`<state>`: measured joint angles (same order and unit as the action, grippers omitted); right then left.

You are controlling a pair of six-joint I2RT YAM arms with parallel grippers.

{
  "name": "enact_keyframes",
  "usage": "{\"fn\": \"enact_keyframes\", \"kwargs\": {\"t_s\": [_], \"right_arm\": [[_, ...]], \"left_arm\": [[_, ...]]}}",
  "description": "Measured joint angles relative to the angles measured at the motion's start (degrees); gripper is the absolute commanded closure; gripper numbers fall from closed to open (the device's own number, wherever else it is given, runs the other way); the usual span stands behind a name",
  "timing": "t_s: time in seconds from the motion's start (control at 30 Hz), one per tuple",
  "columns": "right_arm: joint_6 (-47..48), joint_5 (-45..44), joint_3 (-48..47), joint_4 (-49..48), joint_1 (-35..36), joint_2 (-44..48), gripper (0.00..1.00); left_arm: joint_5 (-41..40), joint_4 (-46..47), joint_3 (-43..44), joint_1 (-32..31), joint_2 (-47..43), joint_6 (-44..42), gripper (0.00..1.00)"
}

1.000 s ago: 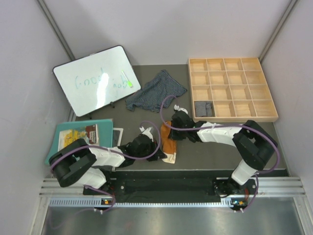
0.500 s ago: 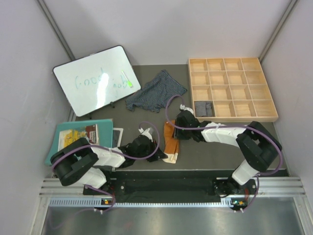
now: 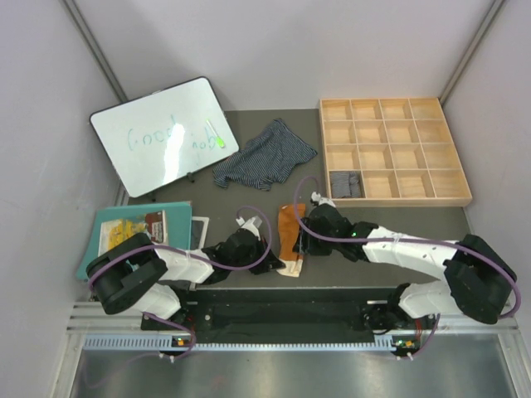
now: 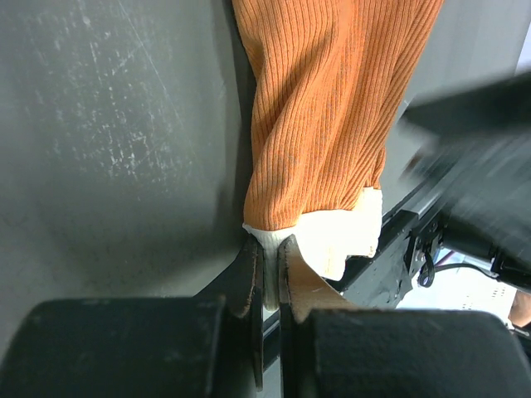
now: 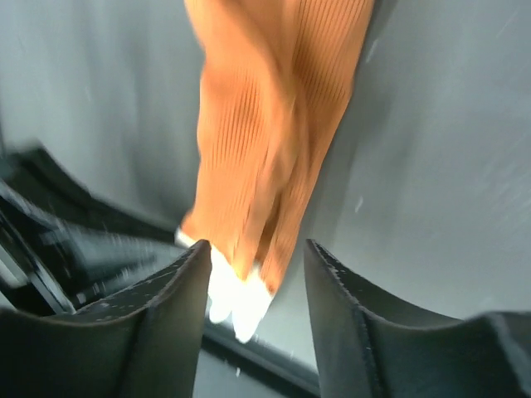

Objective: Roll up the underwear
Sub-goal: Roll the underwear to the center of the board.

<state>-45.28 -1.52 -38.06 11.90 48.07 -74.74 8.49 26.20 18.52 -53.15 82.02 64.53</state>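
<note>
The rust-orange underwear (image 3: pixel 289 230) lies as a narrow folded strip near the table's front edge, cream waistband (image 4: pixel 342 235) toward me. My left gripper (image 3: pixel 274 260) (image 4: pixel 270 269) is shut on the waistband's corner. The right gripper (image 3: pixel 304 239) (image 5: pixel 257 253) hovers open just beside and above the orange cloth (image 5: pixel 265 141), nothing between its fingers. The dark navy striped underwear (image 3: pixel 265 155) lies spread out at the back centre. A grey rolled pair (image 3: pixel 345 183) sits in a front-left compartment of the wooden tray (image 3: pixel 452 197).
A whiteboard (image 3: pixel 162 135) leans at the back left. A teal mat (image 3: pixel 104 217) with a booklet lies at the left. The wooden tray with several compartments fills the back right. The black mounting rail (image 3: pixel 290 311) runs along the front edge.
The right gripper has opened and let go of the orange underwear's far end, then drawn back toward the front. The cloth lies about as wide as before. The left gripper has kept its hold.
</note>
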Motion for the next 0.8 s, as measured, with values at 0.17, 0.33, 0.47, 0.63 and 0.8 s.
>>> {"fn": "enact_keyframes", "kwargs": {"t_s": [0.17,0.33,0.47,0.63,0.8], "right_arm": [[-4.0,1.0,2.6,0.1,4.0,0.1,0.62],[-6.0,1.2,2.8,-0.1,4.7,0.0,0.68],[-6.8,1.1,2.8,-0.1,5.9,-0.8,0.73],[-7.4,1.1,2.8,-0.2,6.2,-3.6,0.86],[-8.0,1.2,2.7,-1.6,6.3,-5.2,1.0]], "left_arm": [[-0.4,-0.3,0.2,-0.3,0.0,0.1,1.0],[-0.7,-0.6,0.3,-0.5,0.0,0.1,1.0],[-0.9,-1.0,0.6,-0.7,0.0,0.1,1.0],[-1.1,-1.4,0.8,-0.9,-0.1,0.1,1.0],[-1.2,-1.5,0.9,-0.9,-0.1,0.1,0.96]]}}
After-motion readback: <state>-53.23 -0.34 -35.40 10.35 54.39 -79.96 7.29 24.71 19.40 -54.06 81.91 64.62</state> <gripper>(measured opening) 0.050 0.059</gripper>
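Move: The underwear's right edge, just above its white waistband, lies about 4 cm back from the right hand, 1 cm to its left and 4 cm below. The left fingers, already holding the waistband's left end, have that edge some 5 cm to their right, 1 cm ahead and about level. The rolled grey garment in the tray sits roughly 17 cm ahead and 12 cm right of the right hand; the striped garment is about 24 cm ahead and 9 cm left. The right fingers come to pinch the underwear's right edge beside the waistband, closing from half open to nearly shut. To get there the right hand draws back about 4 cm and slightly left, sinking some 4 cm, the last part almost straight down, while the fingers tip a little steeper. The left hand stays put and keeps its pinch on the waistband's left end. ##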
